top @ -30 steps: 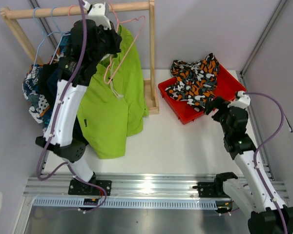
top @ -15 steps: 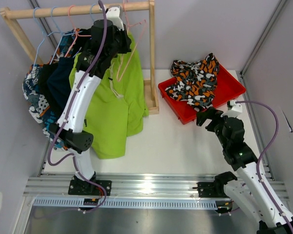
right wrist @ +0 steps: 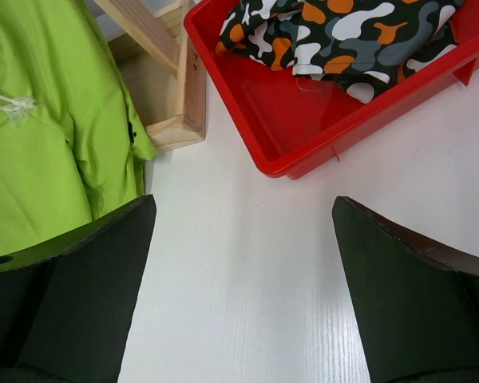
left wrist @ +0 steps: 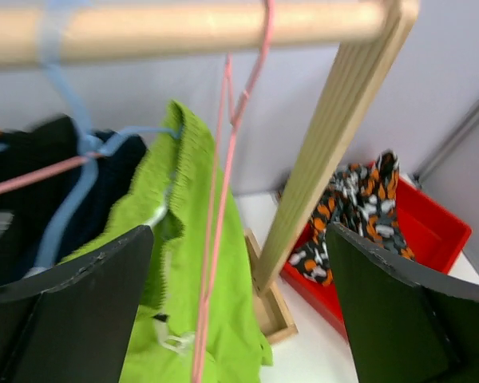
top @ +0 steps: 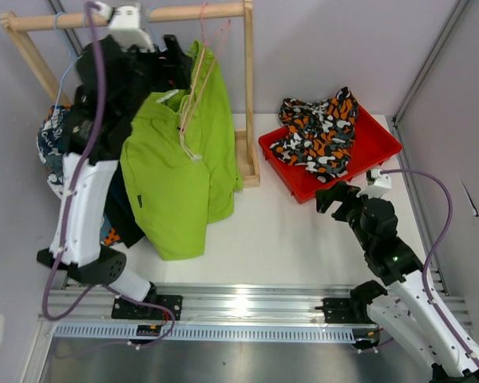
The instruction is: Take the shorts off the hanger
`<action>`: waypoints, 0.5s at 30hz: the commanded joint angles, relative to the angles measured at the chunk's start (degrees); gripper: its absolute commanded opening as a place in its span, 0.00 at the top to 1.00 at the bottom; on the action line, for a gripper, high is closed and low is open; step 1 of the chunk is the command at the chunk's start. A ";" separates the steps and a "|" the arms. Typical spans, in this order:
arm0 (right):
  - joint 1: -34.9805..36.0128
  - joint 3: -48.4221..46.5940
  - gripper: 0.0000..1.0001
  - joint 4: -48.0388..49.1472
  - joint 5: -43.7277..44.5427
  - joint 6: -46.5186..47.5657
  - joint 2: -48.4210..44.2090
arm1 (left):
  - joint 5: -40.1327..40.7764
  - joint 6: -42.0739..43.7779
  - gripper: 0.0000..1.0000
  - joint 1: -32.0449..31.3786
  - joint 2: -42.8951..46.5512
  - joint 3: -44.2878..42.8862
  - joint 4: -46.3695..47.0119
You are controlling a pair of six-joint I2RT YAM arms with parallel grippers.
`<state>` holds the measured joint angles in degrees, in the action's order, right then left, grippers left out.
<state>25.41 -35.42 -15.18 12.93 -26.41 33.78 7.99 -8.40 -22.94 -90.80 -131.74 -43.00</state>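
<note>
Lime green shorts (top: 176,175) (left wrist: 195,239) hang from the wooden rail (top: 199,12) beside a thin pink hanger (top: 198,76) (left wrist: 222,207). My left gripper (top: 174,65) (left wrist: 239,319) is raised just under the rail and stands open. The pink hanger wire and the green waistband lie beyond its fingertips (left wrist: 72,311), untouched. Dark shorts (left wrist: 24,183) hang on a blue hanger (left wrist: 72,175) to the left. Camouflage shorts (top: 319,136) (right wrist: 343,32) lie in the red bin (top: 379,144) (right wrist: 295,120). My right gripper (top: 335,198) (right wrist: 243,303) is open over bare table.
The rack's upright post (left wrist: 335,144) and wooden foot (top: 247,155) (right wrist: 176,112) stand between the hanging clothes and the bin. Blue-patterned shorts (top: 52,152) hang at the rack's far left. Walls close in on the left, back and right.
My left gripper was shut up by the hangers and has now opened, its arm swinging left. The green shorts hang wider. My right gripper moved slightly left, away from the bin.
</note>
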 commanded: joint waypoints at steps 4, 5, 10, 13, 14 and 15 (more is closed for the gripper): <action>0.96 -0.18 0.01 -1.08 1.66 -0.74 -1.96 | 2.74 3.66 0.04 6.49 8.00 4.72 -0.94; 1.05 -0.26 0.01 -1.43 1.66 -0.74 -2.14 | 1.78 3.66 0.04 8.16 8.53 5.61 -0.42; 1.31 -0.44 0.01 -2.57 1.66 -0.22 -2.93 | -1.04 3.31 0.04 11.68 8.81 9.66 0.99; 1.75 -0.79 0.01 -2.84 1.40 -0.39 -2.84 | -3.24 2.25 0.06 13.71 7.31 9.93 1.25; 1.92 -0.88 0.01 -3.01 1.40 -0.39 -2.84 | -3.76 2.16 0.06 14.23 6.87 9.84 1.26; 2.01 -0.88 0.01 -3.10 1.48 -0.48 -2.76 | -4.29 1.90 0.07 14.50 5.91 9.75 1.52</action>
<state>26.81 -35.42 -18.24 13.34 -26.55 31.40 6.70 -6.46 -9.74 -82.96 -122.43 -42.19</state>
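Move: The blue hanger carrying the green shorts is next: its neck lies about 9 cm ahead of the empty left hand, 8 cm to its left and 8 cm below. The green shorts' waistband is roughly 6 cm ahead, 4 cm left and 16 cm below; the bare pink hanger's neck is some 9 cm ahead and 5 cm right, and the second pink hanger 9 cm ahead and 17 cm left, both about 8 cm lower. From the right hand, the blue hanger's neck is some 22 cm ahead, 48 cm left and 22 cm higher. With its fingers staying wide open, the left hand leaves the bare pink hanger and swings about 10 cm left across the front of the hangers, first drawing back and rising some 4 cm while turning roughly 10 degrees counter-clockwise. It then curves forward and down by about 4 to 5 cm, nearly squarely facing the blue hanger of the green shorts, without reaching it yet. ##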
